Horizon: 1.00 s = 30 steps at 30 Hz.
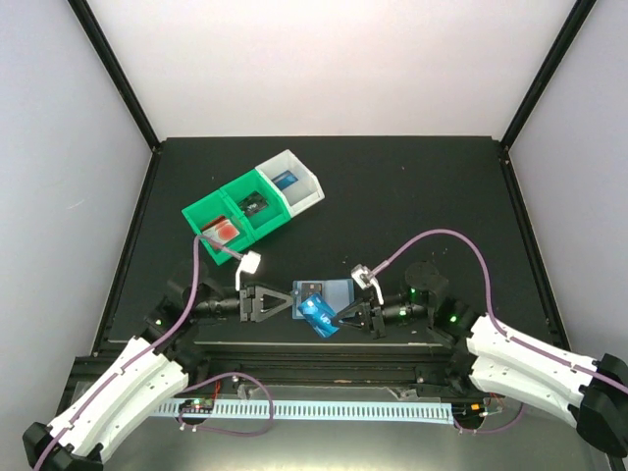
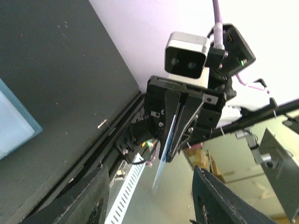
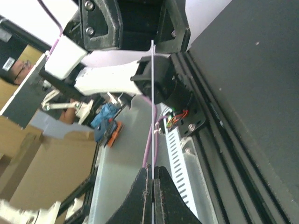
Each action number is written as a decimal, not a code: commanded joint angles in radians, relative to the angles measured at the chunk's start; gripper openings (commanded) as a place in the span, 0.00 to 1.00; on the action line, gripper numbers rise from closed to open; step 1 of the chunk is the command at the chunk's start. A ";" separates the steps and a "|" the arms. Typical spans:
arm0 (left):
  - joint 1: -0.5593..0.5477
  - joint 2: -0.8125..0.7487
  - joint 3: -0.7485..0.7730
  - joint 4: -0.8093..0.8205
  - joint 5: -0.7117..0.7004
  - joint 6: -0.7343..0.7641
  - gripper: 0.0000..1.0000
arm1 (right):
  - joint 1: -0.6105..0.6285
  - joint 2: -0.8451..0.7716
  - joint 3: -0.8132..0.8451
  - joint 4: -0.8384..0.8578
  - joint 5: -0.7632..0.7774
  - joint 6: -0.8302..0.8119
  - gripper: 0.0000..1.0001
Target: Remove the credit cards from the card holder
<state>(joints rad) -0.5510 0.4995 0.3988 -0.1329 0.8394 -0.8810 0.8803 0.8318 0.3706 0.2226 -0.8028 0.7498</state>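
The pale blue card holder (image 1: 332,290) lies flat on the black table between my two arms, and its corner shows at the left of the left wrist view (image 2: 11,126). My right gripper (image 1: 345,316) (image 3: 153,170) is shut on a thin blue credit card (image 1: 318,316), seen edge-on (image 3: 153,107) (image 2: 169,140). The card sticks out to the left, tilted, over the holder's near edge. My left gripper (image 1: 291,302) (image 2: 150,171) faces it from the left, open, with nothing between its fingers.
At the back left stand two joined green bins (image 1: 211,210) and a white bin (image 1: 306,183). They hold a red card (image 1: 225,232), a dark card (image 1: 253,203) and a blue card (image 1: 286,181). The table's near rail (image 1: 314,345) runs just in front of both grippers.
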 commanded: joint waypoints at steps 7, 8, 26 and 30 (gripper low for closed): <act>0.002 -0.017 0.048 -0.131 0.238 0.129 0.40 | 0.004 -0.021 0.050 -0.121 -0.206 -0.114 0.01; 0.003 -0.012 0.045 -0.127 0.246 0.129 0.40 | 0.004 -0.013 0.041 -0.082 -0.221 -0.096 0.01; 0.001 0.069 0.039 -0.086 0.347 0.146 0.24 | 0.004 0.154 0.086 0.045 -0.280 -0.031 0.01; 0.002 0.073 0.035 -0.079 0.352 0.148 0.19 | 0.004 0.161 0.092 0.056 -0.276 -0.019 0.01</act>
<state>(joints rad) -0.5510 0.5713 0.4053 -0.2314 1.1606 -0.7544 0.8803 0.9890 0.4290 0.2367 -1.0580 0.7166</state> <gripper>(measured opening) 0.214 0.015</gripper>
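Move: The blue card, still pinched in the right fingers, lies about 7 cm to the right of the left hand and 3 cm back, almost level with it. The left fingers, where the right hand brings it, are some 12 cm to the right hand's left and 4 cm ahead. The card holder lies on the table, about 9 cm right, 2 cm ahead and 14 cm below the left hand; the green box stands roughly 14 cm left and 23 cm ahead of that hand. Back towards its base by about 5 cm, sinking about a centimetre, the left hand comes in line with the free end of the blue card, swinging some 20 degrees clockwise while its half-open fingers narrow around that end without shutting. The right hand keeps its pinch and draws the card back about 3 cm, turning roughly 15 degrees counter-clockwise and edging in leftward late on. ##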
